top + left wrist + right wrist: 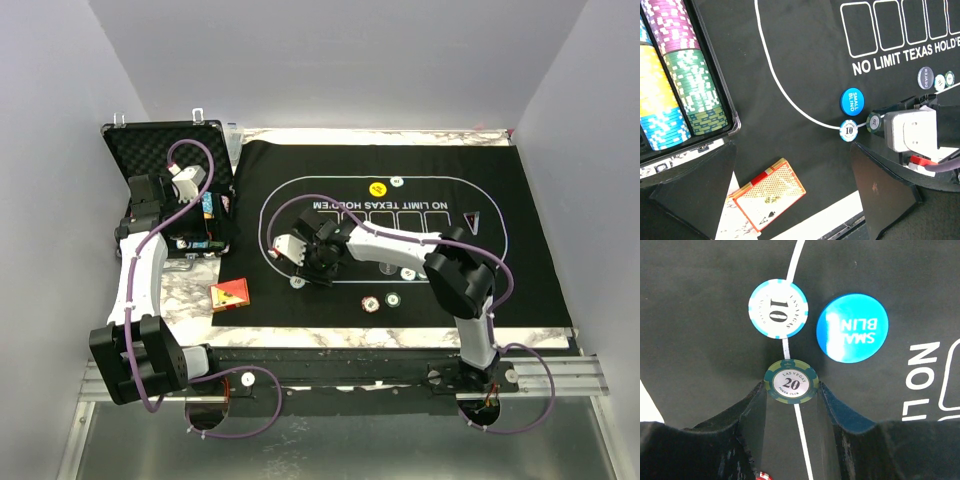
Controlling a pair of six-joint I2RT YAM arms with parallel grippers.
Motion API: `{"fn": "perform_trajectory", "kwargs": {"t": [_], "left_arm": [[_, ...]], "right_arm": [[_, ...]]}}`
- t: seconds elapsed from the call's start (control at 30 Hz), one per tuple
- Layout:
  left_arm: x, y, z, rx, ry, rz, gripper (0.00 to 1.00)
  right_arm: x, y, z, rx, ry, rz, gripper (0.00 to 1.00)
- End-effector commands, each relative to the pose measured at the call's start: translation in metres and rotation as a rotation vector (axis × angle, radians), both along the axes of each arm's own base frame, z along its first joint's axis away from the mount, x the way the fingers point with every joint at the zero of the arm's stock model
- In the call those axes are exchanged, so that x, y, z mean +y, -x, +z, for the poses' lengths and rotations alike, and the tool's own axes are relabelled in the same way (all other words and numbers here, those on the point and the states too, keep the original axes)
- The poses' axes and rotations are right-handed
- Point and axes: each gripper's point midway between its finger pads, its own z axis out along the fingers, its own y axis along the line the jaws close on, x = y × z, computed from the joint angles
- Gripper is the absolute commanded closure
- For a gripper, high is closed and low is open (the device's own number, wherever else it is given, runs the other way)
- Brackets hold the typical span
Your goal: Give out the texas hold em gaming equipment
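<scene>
My right gripper [791, 385] is shut on a green "20" poker chip [791, 381], which sits at the fingertips over the mat's white line. Just beyond it lie a light blue "10" chip [778, 308] and the blue SMALL BLIND button [852, 328]. In the top view this gripper [305, 268] is at the left end of the printed oval. My left gripper [790, 200] hangs open and empty, high up, behind and to the left of the red-orange card box [767, 200]. That box [229, 296] lies on the mat's near left corner.
The open black case [160, 150] at the far left holds rows of stacked chips [690, 85]. A yellow button [377, 188], a dealer button [925, 77] and loose chips [371, 302] lie on the black felt mat [520, 250]. White walls enclose the table.
</scene>
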Motion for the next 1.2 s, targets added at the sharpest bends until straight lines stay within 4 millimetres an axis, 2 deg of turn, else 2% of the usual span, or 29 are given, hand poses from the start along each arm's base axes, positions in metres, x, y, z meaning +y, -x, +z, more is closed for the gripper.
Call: {"fn": "perform_trajectory", "kwargs": {"t": [0.0, 0.33, 0.4, 0.43, 0.53, 0.63, 0.7, 0.77, 0.83, 1.1, 1.17], "left_arm": [[-0.001, -0.001, 0.011, -0.018, 0.021, -0.008, 0.01], [-0.001, -0.003, 0.009, -0.011, 0.024, -0.011, 0.01], [-0.001, -0.003, 0.009, -0.013, 0.023, -0.01, 0.01], [0.0, -0.003, 0.008, -0.012, 0.023, -0.01, 0.01], [0.0, -0.003, 0.008, -0.012, 0.022, -0.01, 0.01], [0.0, -0.002, 0.008, -0.011, 0.02, -0.008, 0.01], [0.0, -0.002, 0.009, -0.015, 0.016, -0.008, 0.01], [0.001, -0.002, 0.009, -0.018, 0.014, -0.006, 0.01], [0.001, -0.001, 0.009, -0.021, 0.01, -0.006, 0.01], [-0.001, 0.0, 0.009, -0.017, 0.022, -0.008, 0.01], [-0.002, -0.001, 0.01, -0.017, 0.027, -0.011, 0.01]], "right_arm": [[0.012, -0.01, 0.003, -0.034, -0.015, -0.014, 0.62], [0.018, -0.007, -0.009, -0.024, 0.0, -0.001, 0.6], [0.018, -0.007, -0.01, -0.02, 0.007, -0.001, 0.54], [0.018, -0.007, -0.009, -0.022, 0.004, -0.003, 0.48], [0.019, -0.007, 0.007, -0.034, -0.018, -0.013, 0.36], [0.016, -0.008, 0.031, -0.051, -0.058, -0.03, 0.33], [0.008, -0.009, 0.049, -0.047, -0.084, -0.045, 0.33], [-0.009, -0.01, 0.062, -0.035, -0.091, -0.066, 0.33], [-0.033, -0.011, 0.066, -0.038, -0.063, -0.094, 0.33], [-0.149, 0.011, 0.048, -0.02, 0.089, -0.257, 0.33], [-0.17, 0.021, 0.042, -0.031, 0.126, -0.281, 0.33]]}}
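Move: Between the right fingers the green 20 chip is already held, just above the mat. The white 10 chip it is being set beside lies some 5 cm to this hand's left, about 1 cm back and 2 cm lower; the blue small blind button is about 4 cm ahead and 3 cm left, equally low. From the left hand the 10 chip is roughly 17 cm right, 6 cm back and 16 cm below. Easing about 1 cm left and 1 cm down, the right hand brings the held 20 chip in beside the 10 chip and the small blind button, then opens its fingers partway and lets go of it on the mat. It lifts clear by some 8 cm and swings fast to the right, towards the dealer button and the red chip, turning roughly 15 degrees clockwise and starting to sink again. ##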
